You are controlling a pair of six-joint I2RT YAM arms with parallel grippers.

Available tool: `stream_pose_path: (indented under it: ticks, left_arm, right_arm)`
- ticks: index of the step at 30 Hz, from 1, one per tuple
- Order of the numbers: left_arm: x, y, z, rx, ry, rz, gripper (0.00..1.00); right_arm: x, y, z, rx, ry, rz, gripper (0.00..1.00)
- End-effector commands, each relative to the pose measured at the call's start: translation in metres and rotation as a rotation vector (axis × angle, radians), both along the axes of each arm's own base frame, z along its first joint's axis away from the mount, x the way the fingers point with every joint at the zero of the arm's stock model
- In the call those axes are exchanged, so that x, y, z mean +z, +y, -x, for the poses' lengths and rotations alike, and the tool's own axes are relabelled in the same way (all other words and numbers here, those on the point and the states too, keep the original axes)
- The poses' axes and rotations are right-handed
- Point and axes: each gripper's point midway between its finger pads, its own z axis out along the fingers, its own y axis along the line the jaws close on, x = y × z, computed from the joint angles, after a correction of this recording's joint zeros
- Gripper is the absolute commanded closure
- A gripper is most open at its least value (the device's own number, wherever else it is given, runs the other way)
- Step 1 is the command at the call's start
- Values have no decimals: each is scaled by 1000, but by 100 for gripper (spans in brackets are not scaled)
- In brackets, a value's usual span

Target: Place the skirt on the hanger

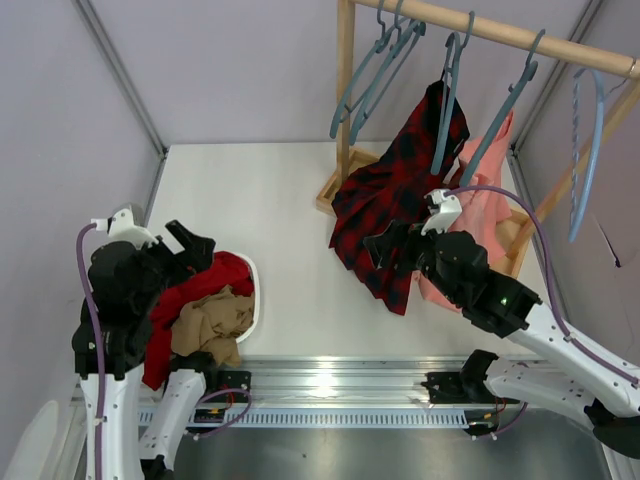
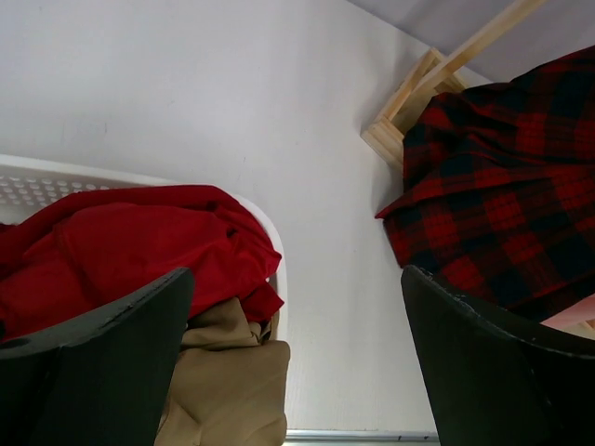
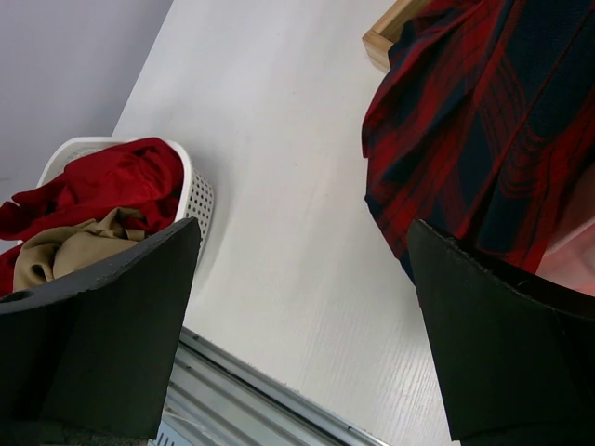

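The red skirt (image 1: 205, 283) lies bunched in a white basket (image 1: 254, 292) at the near left, one end hanging over the basket's near side. It also shows in the left wrist view (image 2: 139, 242) and the right wrist view (image 3: 121, 181). Two empty grey-blue hangers (image 1: 386, 78) hang at the left end of the wooden rail. My left gripper (image 1: 195, 243) is open and empty above the basket, its fingers apart in its own view (image 2: 293, 279). My right gripper (image 1: 385, 250) is open and empty over the table beside the plaid garment (image 3: 305, 228).
A tan garment (image 1: 215, 320) lies in the basket beside the skirt. A red-and-black plaid garment (image 1: 400, 190) and a pink one (image 1: 480, 195) hang on hangers from the wooden rack (image 1: 345, 100). A paler blue twisted hanger (image 1: 590, 150) hangs at far right.
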Motion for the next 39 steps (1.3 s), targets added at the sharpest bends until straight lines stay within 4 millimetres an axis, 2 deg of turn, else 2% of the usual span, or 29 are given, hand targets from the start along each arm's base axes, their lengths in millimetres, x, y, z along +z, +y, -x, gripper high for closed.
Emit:
stream_pose_path:
  ticks: [1,3,6,8,9,14,20,22,25,27,29,33,36,37,39]
  left_arm:
    - [-12,5,-5,22,36,-18,0]
    - [-13,7,-5,25,39,-28,1]
    - [-29,11,-10,55,92,-26,0]
    - [-48,20,-18,129,154,-18,1]
    - [-64,23,-19,157,202,-15,1]
    - [-107,32,-39,281,336,39,0]
    - [-129,41,-58,356,335,39,1]
    - [-135,51,-61,413,341,52,1]
    - [-150,61,-61,472,395,28,1]
    - [-154,63,-63,476,399,13,1]
    - [-156,66,-65,486,389,10,7]
    - [-164,72,-59,525,410,4,7]
    - [-167,77,-55,541,412,-5,13]
    - [-167,79,-55,548,407,-4,21]
    - [-172,79,-54,543,404,11,30]
  right_arm:
    - [23,3,-4,2,-52,-46,1]
    - [23,4,-3,7,-44,-45,1]
    - [17,5,-1,12,-26,-38,1]
    - [15,2,-2,-3,-21,-38,1]
    - [12,1,-2,-7,-17,-35,1]
    - [12,0,0,-1,-17,-35,1]
    - [-1,-8,4,-24,12,-37,1]
    - [-4,-9,5,-27,17,-43,1]
    - [-5,-11,4,-38,15,-44,1]
    - [-5,-13,3,-50,13,-42,1]
    - [-5,-14,2,-54,10,-34,1]
    - [-7,-15,0,-65,6,-24,1]
    - [-7,-15,0,-67,7,-27,1]
    - [-7,-16,0,-68,6,-27,1]
    - [-7,-15,-1,-68,5,-28,1]
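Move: The red skirt lies bunched in the white basket below the left gripper, its middle about 9 cm to the left, some 3 cm farther forward and roughly 20 cm down. The basket's centre is about 12 cm left of that hand and nearly level with it fore and aft. The khaki cloth lies about 4 cm back, 5 cm left and 22 cm below. From the right hand the skirt is around 35 cm left, 2 cm back and 20 cm down. Open fingers come down to the folds of the red skirt and start to close over them, about a quarter shut; whether the pads already touch cloth is hard to tell. To get there the left hand sinks some 17 cm, swinging left about 7 cm and forward 5 cm, while it tips steeply downward and turns nearly 30 degrees counter-clockwise. ##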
